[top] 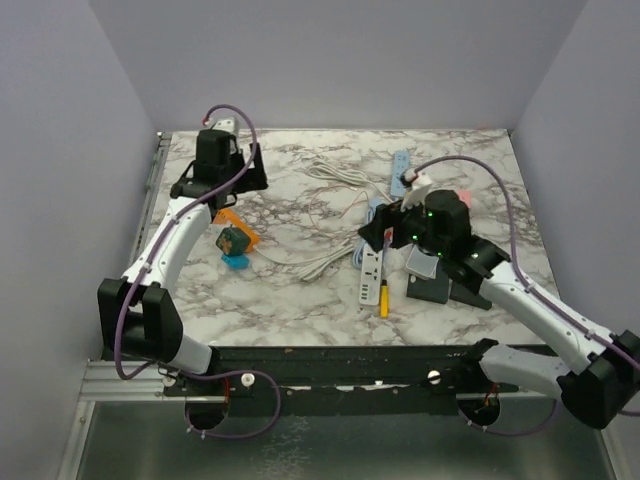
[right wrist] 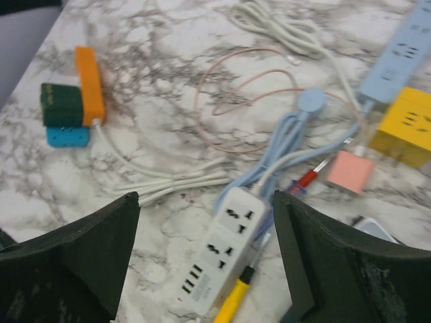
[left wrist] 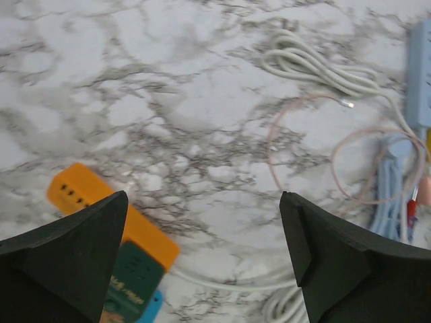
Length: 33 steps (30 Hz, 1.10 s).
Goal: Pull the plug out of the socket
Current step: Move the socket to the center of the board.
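An orange power strip (top: 238,224) (left wrist: 101,205) (right wrist: 89,82) lies at the table's left. A dark green plug block (top: 231,241) (left wrist: 131,279) (right wrist: 60,104) rests against its side, with a small blue block (right wrist: 67,136) (top: 237,262) next to it. I cannot tell whether the green block's prongs sit in the strip. My left gripper (top: 235,182) (left wrist: 202,222) hangs open above the marble just past the strip, holding nothing. Over a white power strip (top: 371,275) (right wrist: 219,259), my right gripper (top: 382,235) (right wrist: 205,229) is open and holds nothing.
A yellow-handled screwdriver (top: 384,298) (right wrist: 236,303) lies beside the white strip. Coiled white cables (top: 335,172) (left wrist: 316,67), a thin pink wire (right wrist: 236,101), a light blue strip (top: 402,165) (right wrist: 404,54) with a yellow cube (right wrist: 404,128), and a pink adapter (right wrist: 350,171) crowd the middle and right.
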Motion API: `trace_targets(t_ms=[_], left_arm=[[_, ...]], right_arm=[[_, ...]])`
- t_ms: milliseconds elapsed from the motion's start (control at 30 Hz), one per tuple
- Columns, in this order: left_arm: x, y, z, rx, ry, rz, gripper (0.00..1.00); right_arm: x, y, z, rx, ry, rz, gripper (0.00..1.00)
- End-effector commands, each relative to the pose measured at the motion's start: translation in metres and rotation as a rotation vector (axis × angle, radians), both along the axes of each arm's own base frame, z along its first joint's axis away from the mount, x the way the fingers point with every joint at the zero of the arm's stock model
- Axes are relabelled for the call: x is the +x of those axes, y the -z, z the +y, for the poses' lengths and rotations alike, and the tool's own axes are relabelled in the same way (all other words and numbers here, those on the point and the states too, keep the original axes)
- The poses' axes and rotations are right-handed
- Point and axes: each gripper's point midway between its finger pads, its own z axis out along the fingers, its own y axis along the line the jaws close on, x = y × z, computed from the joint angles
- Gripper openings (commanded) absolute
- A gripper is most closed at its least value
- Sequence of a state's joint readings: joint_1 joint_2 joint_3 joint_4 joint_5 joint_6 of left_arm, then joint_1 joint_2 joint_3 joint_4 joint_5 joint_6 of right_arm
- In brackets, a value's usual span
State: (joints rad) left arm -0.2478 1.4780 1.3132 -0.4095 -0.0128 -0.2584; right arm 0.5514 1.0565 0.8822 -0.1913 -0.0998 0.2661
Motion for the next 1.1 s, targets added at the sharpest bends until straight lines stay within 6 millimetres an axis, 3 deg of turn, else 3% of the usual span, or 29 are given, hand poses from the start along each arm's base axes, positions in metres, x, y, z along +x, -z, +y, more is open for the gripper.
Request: trace_targets(t_ms=[0,100,133,167,200,300,400,767,1067], left_arm=[[0.001,0.017,0.062,-0.049,-0.137,0.005,0.99],[0.002,0.032,0.094,-0.084,-0.204,0.014,0.99],[0.002,0.037,0.103,-0.098,-0.226,0.02,0.99],[0.001,0.042,0.11,-0.114,-0.234,0.032,0.99],[-0.001,0.044,0.116,-0.126,-0.25,0.038,0.99],[-0.003,0.041,0.125,-0.12,-0.275,0.025,0.99],[-0.006,0.036,0.133,-0.099,-0.302,0.008,0.99],[-0.006,0.041,0.132,-0.111,-0.302,0.019,0.99],[-0.005,0.044,0.128,-0.131,-0.289,0.027,0.99]], right_arm=[[-0.01,0.006,0.07,-0.044,-0.124,-0.048,0.84],[-0.014,0.026,0.112,-0.099,-0.182,-0.032,0.81],[0.022,0.035,0.093,-0.128,-0.089,-0.02,0.79],[-0.01,0.042,0.137,-0.149,-0.203,-0.024,0.78],[-0.014,0.048,0.152,-0.166,-0.23,-0.024,0.76],[-0.011,0.063,0.189,-0.188,-0.281,-0.026,0.72],[-0.004,0.079,0.214,-0.222,-0.311,-0.022,0.68],[0.005,0.141,0.257,-0.321,-0.39,-0.002,0.58],[0.013,0.172,0.281,-0.362,-0.422,-0.037,0.55]])
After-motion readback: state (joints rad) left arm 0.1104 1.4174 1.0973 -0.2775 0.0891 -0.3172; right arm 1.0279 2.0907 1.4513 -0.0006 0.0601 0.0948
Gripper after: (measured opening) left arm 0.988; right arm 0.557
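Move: The orange socket lies about 36 cm to the right hand's left, 12 cm farther out and some 21 cm below; from the left hand it is about 10 cm left, 6 cm back and 21 cm below. The green plug sits in it, about 4 cm nearer the base than its middle, with the blue plug about 9 cm nearer. The white cable bundle is about 11 cm left of the right hand and 1 cm ahead, and the white socket 3 cm back and 2 cm right, both 22 cm below. The right hand sweeps about 26 cm left over the white cable bundle towards the cord end of the orange socket, sinking some 17 cm, mostly in the later part, while it turns counter-clockwise, rolls its left side down and its wide-open fingers narrow to a little over half. The left hand, fingers kept wide open, swings left early on until it is roughly above the far part of the same socket, dips, comes back up a little and then waits net lower, turned slightly counter-clockwise; neither hand is seen to touch the socket. ##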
